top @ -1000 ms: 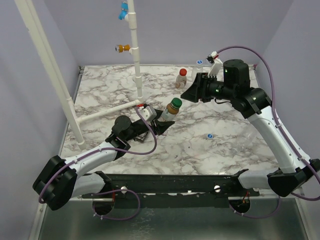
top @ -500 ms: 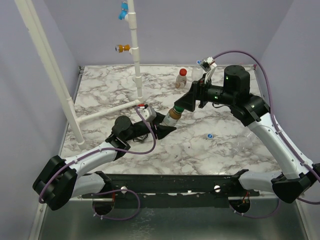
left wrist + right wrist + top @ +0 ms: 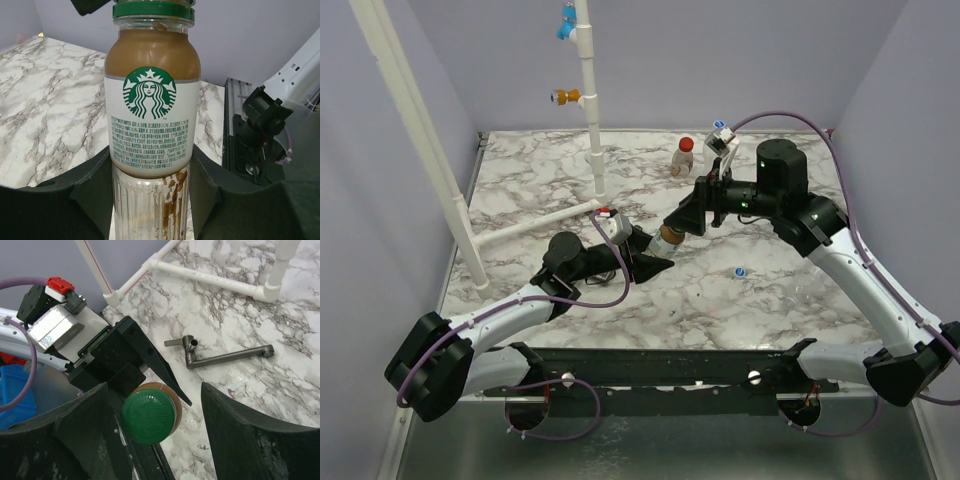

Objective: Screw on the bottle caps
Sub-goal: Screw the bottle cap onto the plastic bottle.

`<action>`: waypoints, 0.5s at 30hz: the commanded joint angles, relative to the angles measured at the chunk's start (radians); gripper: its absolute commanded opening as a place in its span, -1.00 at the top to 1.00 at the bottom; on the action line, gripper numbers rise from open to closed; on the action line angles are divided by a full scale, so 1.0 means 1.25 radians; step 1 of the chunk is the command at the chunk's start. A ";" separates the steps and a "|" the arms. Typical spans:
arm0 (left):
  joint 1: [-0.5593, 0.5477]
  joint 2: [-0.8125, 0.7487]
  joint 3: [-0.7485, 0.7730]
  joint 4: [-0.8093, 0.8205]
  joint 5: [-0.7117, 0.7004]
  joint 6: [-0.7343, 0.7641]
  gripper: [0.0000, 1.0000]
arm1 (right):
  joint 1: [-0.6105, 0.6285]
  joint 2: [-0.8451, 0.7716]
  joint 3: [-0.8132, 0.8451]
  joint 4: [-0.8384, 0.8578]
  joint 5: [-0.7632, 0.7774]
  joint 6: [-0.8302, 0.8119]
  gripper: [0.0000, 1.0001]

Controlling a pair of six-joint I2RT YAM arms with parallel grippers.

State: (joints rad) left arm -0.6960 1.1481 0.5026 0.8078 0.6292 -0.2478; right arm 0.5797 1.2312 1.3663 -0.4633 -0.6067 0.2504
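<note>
A coffee bottle [image 3: 150,125] with a white label and a green cap [image 3: 148,417] is held tilted in the air above the table's middle. My left gripper [image 3: 150,205] is shut on its ribbed lower body. My right gripper [image 3: 155,437] hangs open over the cap. The cap lies against its left finger [image 3: 75,440], and a wide gap separates it from the right finger [image 3: 250,440]. In the top view the right gripper [image 3: 682,218] covers the bottle's top [image 3: 667,237], with the left gripper [image 3: 653,252] just below. A red-capped bottle [image 3: 683,156] stands at the back. A white-and-blue cap [image 3: 740,271] lies loose on the marble.
A white pipe frame [image 3: 590,110] rises at the back left, with a blue fitting [image 3: 567,22] and an orange fitting [image 3: 565,97]. A metal crank piece [image 3: 225,357] lies on the marble table [image 3: 520,180] beyond the bottle.
My right gripper has swung from the back right down and left over the green cap, and its jaws have opened. The left gripper still holds the bottle in place.
</note>
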 commanded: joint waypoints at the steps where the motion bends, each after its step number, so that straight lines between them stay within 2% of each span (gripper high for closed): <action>1: 0.000 -0.018 0.005 0.026 0.035 -0.015 0.62 | 0.006 -0.021 -0.022 0.021 -0.016 -0.015 -0.52; 7: 0.001 -0.016 0.004 0.026 0.033 -0.020 0.62 | 0.006 -0.031 -0.036 0.031 -0.019 -0.005 -0.35; 15: 0.003 -0.005 0.007 0.023 0.007 -0.026 0.63 | 0.006 -0.027 -0.035 0.029 -0.017 0.006 0.07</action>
State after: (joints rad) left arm -0.6956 1.1454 0.5026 0.8074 0.6395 -0.2695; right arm 0.5816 1.2076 1.3281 -0.4465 -0.6163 0.2543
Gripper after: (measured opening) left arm 0.526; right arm 0.508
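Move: The green cap already sits on the mouth of the bottle held by the left hand, between the right hand's open fingers, about 1 cm below and 1 cm to the left of its hand point. From the right hand, the faucet lies some 4 cm ahead and 14 cm left, the loose blue cap 3 cm ahead and 15 cm right, both about 30 cm below. From the left hand, the green cap is roughly 8 cm up, 3 cm ahead and 2 cm right. Right hand dips about 1 cm, lifts slightly and narrows its fingers around the green cap; left holds bottle. ##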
